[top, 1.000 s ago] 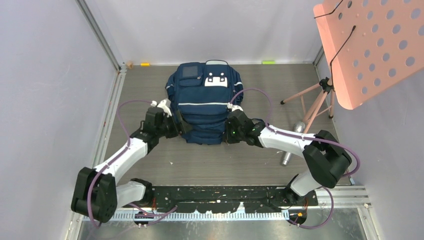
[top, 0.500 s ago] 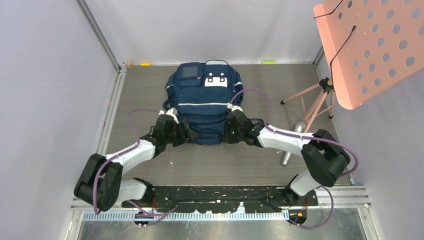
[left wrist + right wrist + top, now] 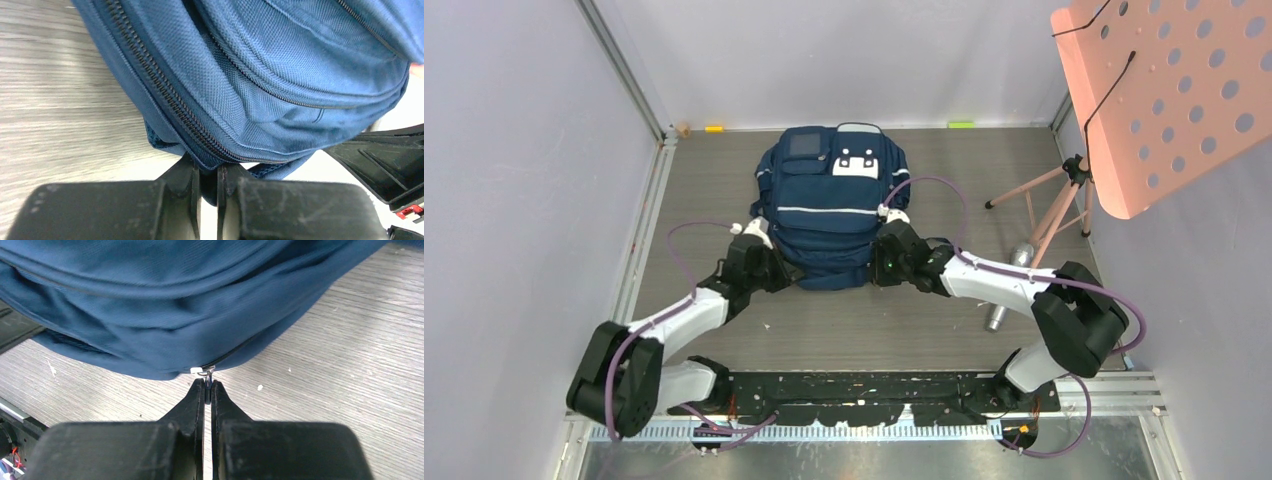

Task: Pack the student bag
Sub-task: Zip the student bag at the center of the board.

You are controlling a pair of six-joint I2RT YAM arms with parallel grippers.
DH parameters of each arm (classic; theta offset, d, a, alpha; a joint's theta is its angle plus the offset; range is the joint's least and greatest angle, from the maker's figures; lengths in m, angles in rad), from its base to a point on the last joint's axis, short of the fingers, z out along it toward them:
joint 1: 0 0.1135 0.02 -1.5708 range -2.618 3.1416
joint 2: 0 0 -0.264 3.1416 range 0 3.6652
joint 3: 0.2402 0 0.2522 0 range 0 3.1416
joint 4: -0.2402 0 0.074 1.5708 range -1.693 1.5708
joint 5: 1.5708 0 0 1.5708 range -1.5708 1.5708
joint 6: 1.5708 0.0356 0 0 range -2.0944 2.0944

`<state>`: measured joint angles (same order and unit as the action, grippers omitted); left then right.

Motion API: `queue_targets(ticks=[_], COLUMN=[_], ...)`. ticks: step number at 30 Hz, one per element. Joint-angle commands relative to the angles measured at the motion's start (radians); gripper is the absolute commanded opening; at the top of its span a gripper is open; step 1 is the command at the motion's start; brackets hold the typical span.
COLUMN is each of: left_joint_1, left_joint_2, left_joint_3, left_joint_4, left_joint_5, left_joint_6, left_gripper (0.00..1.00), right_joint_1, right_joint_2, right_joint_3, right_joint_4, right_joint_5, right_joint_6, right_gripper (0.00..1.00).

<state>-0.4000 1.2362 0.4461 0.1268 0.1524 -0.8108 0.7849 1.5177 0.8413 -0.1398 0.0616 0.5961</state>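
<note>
The student bag (image 3: 829, 195), navy blue with pale stripes and white patches, lies on the grey floor between my two arms. My left gripper (image 3: 789, 272) is at its near left corner, shut on a fold of the bag's fabric (image 3: 227, 150) beside a black zipper (image 3: 165, 95). My right gripper (image 3: 876, 265) is at the near right corner, shut on the bag's zipper pull (image 3: 207, 377), whose small metal ring shows at the fingertips. In both wrist views the bag (image 3: 165, 305) fills the upper part.
A pink perforated music stand (image 3: 1164, 90) on a tripod (image 3: 1049, 200) stands at the right. A silver bottle (image 3: 1009, 285) lies on the floor by the right arm. Grey walls close in the floor on the left, back and right.
My left arm swung in toward the bag's near left corner and its jaws shut on the fabric there. The right gripper stayed put on the zipper pull.
</note>
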Motion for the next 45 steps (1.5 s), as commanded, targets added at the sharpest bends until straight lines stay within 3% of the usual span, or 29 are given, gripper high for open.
queue_targets(ticks=[1, 6, 16, 45], left_joint_1=[0.121, 0.314, 0.490, 0.551], left_joint_2=[-0.158, -0.311, -0.374, -0.384], left_joint_3=[-0.023, -0.041, -0.017, 0.008], left_joint_4=[-0.177, -0.309, -0.395, -0.475], left_joint_5=[-0.050, 0.042, 0.159, 0.147], left_joint_6=[0.096, 0.160, 0.215, 0.291], left_gripper=[0.00, 0.00, 0.00, 0.00], right_joint_1=[-0.020, -0.072, -0.199, -0.493], right_joint_2=[-0.057, -0.072, -0.007, 0.253], right_joint_3=[-0.004, -0.022, -0.019, 0.148], right_joint_4=[-0.118, -0.135, -0.073, 0.038], right_joint_5=[0.087, 0.097, 0.078, -0.018], right_joint_6=[-0.018, -0.039, -0.107, -0.250], right_gripper=[0.00, 0.00, 0.00, 0.00])
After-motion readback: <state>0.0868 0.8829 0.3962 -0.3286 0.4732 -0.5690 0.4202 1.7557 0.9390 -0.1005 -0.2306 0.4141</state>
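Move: My left hand already pinches the bag's near-left edge beside the zip, and my right already grips the zip puller, which is about 19 cm right of my left hand and 1 cm nearer me. From my right hand, the bag's right side, where the zip seam runs, is some 15 cm ahead, 8 cm right and 4 cm lower. From that hand, the bag's white stripe is about 18 cm ahead and 11 cm left, the loose strap 11 cm ahead and 16 cm right. I whisk my left hand about 10 cm left with the bag's edge still pinched, then ease it back towards me and hold against the pull. With my right fingers shut on the puller I draw it first right, then mainly forward and down, about 11 cm overall, round the bag's near-right corner along the seam. ##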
